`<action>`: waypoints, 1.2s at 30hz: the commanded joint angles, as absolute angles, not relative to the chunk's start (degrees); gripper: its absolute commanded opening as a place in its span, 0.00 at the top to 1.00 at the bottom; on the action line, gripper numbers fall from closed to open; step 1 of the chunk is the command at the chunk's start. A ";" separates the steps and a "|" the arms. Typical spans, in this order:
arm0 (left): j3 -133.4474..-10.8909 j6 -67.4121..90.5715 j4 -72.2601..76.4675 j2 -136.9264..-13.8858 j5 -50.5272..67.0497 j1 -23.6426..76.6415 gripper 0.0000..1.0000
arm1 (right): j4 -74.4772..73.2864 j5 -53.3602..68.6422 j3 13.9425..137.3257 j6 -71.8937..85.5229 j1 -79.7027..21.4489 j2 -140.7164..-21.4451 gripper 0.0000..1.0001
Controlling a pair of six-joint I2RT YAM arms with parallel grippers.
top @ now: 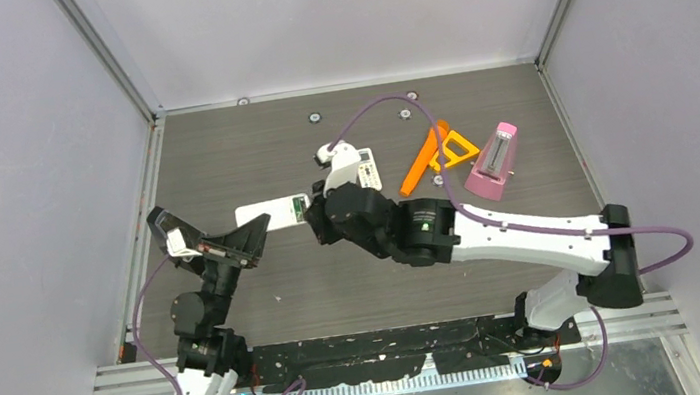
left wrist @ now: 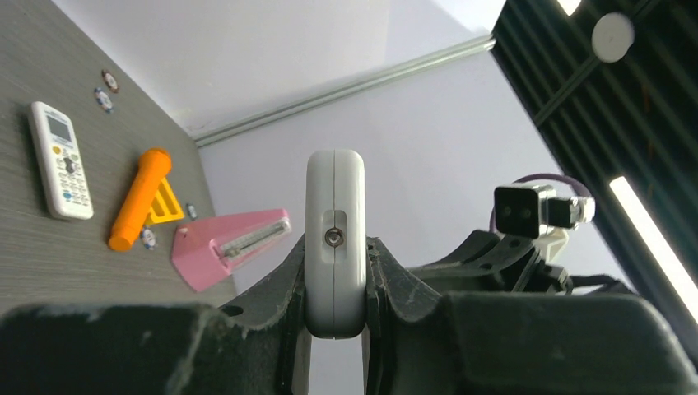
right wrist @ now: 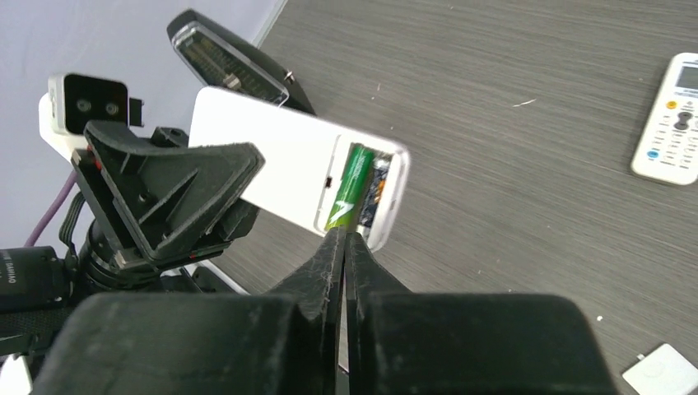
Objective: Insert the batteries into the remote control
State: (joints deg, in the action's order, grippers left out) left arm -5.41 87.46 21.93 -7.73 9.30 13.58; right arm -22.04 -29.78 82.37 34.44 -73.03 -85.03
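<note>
My left gripper (left wrist: 333, 257) is shut on one end of a white remote control (left wrist: 335, 234) and holds it off the table. In the right wrist view the remote control (right wrist: 272, 164) lies back side up with its battery compartment open. A green battery (right wrist: 352, 181) sits in that compartment; the battery beside it looks dark. My right gripper (right wrist: 344, 237) is shut, its fingertips pressed together right at the near end of the green battery, with nothing between them. From above, the right gripper (top: 316, 218) meets the remote control (top: 269, 213) at its right end. Both batteries are in view.
A second white remote with buttons (top: 361, 168) lies behind the right wrist. An orange triangle and stick (top: 437, 154) and a pink metronome (top: 493, 162) sit at the back right. A small white piece (right wrist: 663, 370) lies on the table by my right arm. Walls close in on three sides.
</note>
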 commanded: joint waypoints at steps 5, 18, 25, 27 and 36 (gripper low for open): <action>-12.00 67.88 16.23 -8.65 16.95 13.56 1.00 | -16.29 -28.65 72.35 38.60 -70.58 -72.56 0.79; -19.61 47.15 1.76 -22.27 20.95 14.33 1.00 | -17.24 -21.12 55.60 48.13 -66.68 -71.65 0.55; -24.80 38.04 -2.32 -35.55 6.24 29.11 1.00 | -11.08 -14.65 48.61 52.21 -62.26 -74.86 0.56; -26.45 37.13 -2.77 -39.62 2.70 32.69 1.00 | -10.16 -13.27 47.52 53.05 -61.31 -76.47 0.56; -32.69 31.87 -3.43 -52.56 -13.35 45.91 1.00 | -8.81 -11.47 45.43 57.05 -59.56 -83.12 0.55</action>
State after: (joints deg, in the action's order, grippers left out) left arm -27.94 37.10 -4.29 -49.54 -2.44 40.47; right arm -11.66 -12.19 45.95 53.80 -60.07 -82.08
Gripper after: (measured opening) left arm 0.232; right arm 0.443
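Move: The loose white battery cover lies on the table some 18 cm to the right of the right hand, about 8 cm farther out and 28 cm below it. Beyond it is the other remote, roughly 33 cm ahead and 15 cm right of that hand, while the held remote's middle is some 6 cm to its left, level with it. From the left hand, the cover is about 28 cm right, 6 cm ahead and 27 cm below. Off to the right with a small lift, the right hand leaves the battery end of the held remote, then sinks about 24 cm towards the cover, fingers opening from nearly shut to almost half and tipping down some 30 degrees. The left hand keeps its grip on the remote, lowering it and carrying it right while rolling its left side up about 65 degrees. ##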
